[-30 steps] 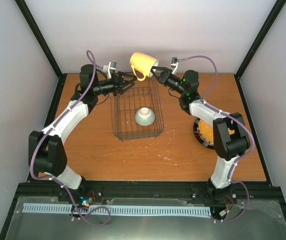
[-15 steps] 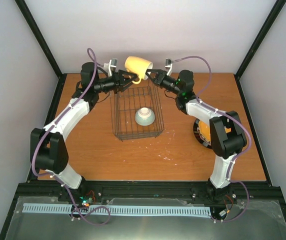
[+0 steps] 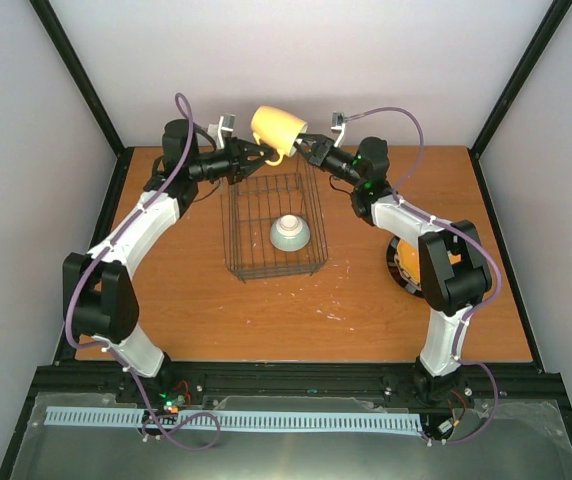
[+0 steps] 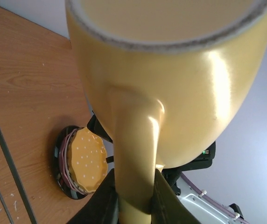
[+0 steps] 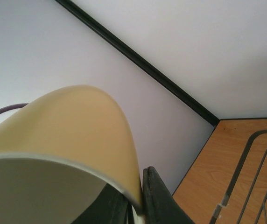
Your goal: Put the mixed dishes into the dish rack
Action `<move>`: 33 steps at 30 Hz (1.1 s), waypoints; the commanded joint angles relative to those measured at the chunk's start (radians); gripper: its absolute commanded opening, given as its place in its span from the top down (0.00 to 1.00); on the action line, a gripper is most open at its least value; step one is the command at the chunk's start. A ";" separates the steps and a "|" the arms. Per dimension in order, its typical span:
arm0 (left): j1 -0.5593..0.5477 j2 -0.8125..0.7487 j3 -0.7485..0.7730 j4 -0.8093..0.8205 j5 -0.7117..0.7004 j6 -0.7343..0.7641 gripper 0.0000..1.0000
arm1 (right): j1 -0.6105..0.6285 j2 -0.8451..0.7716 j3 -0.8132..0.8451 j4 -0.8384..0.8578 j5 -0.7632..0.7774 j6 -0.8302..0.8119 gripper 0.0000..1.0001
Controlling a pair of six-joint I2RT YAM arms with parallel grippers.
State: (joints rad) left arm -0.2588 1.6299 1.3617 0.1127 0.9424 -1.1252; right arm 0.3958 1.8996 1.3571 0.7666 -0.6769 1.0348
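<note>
The cream-yellow mug (image 3: 278, 127) hangs tilted in the air above the far end of the dish rack (image 3: 234, 232), held from both sides. My left gripper (image 3: 266, 153) is shut on its handle; in the left wrist view the handle (image 4: 134, 154) fills the gap between the dark fingers of the left gripper (image 4: 136, 189). My right gripper (image 3: 303, 146) is shut on the mug's rim (image 5: 124, 186), one finger inside and one outside. A pale blue-green bowl (image 3: 290, 233) sits upside down in the rack. The plates (image 3: 409, 262) are stacked at the right, orange-yellow dotted plate (image 4: 84, 158) on top.
The wooden table (image 3: 186, 300) is bounded by black frame posts and pale walls on three sides. The right arm's forearm crosses over part of the plate stack. Both arm bases stand at the near edge.
The mug has shifted slightly left. My left gripper came up to it and closed on the handle. The right gripper has kept its hold on the rim.
</note>
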 commanded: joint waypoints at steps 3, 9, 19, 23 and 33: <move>-0.005 -0.002 0.168 -0.196 -0.079 0.295 0.99 | 0.008 0.003 0.046 -0.002 -0.012 0.053 0.71; -0.002 -0.051 0.225 -0.460 -0.254 0.524 0.99 | -0.016 -0.022 0.036 -0.117 -0.017 -0.009 0.54; -0.018 -0.171 0.117 -0.708 -0.635 0.770 0.99 | -0.116 -0.167 -0.081 -0.457 0.037 -0.265 0.53; -0.097 -0.175 0.081 -0.744 -0.775 0.786 0.99 | -0.132 -0.168 -0.067 -0.503 0.044 -0.300 0.54; -0.275 -0.101 -0.063 -0.700 -0.991 0.688 0.99 | -0.149 -0.146 -0.042 -0.529 -0.002 -0.320 0.55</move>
State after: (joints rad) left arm -0.5110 1.5105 1.2850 -0.6487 0.0776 -0.3878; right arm 0.2584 1.7512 1.2881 0.2604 -0.6521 0.7494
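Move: Below both hands is the rack; the clear part of it to the left of the bowl lies roughly 30 cm under the left hand and some 3 cm to its left. The upturned bowl stands about 4 cm ahead and 5 cm to the right of the left hand, also some 31 cm down. From the right hand, still on the mug's rim, that clear part lies about 10 cm left, 4 cm back and 30 cm down. Keeping its pinch on the mug's handle, the left hand takes the mug over as the right fingers open off the rim, then swings it left and down, curving back and rightward lower down, about 15 cm down in all. Its fingers tip nearly 60 degrees downward, turning the mouth down. The right hand backs off rightward about 8 cm, sinking too. ##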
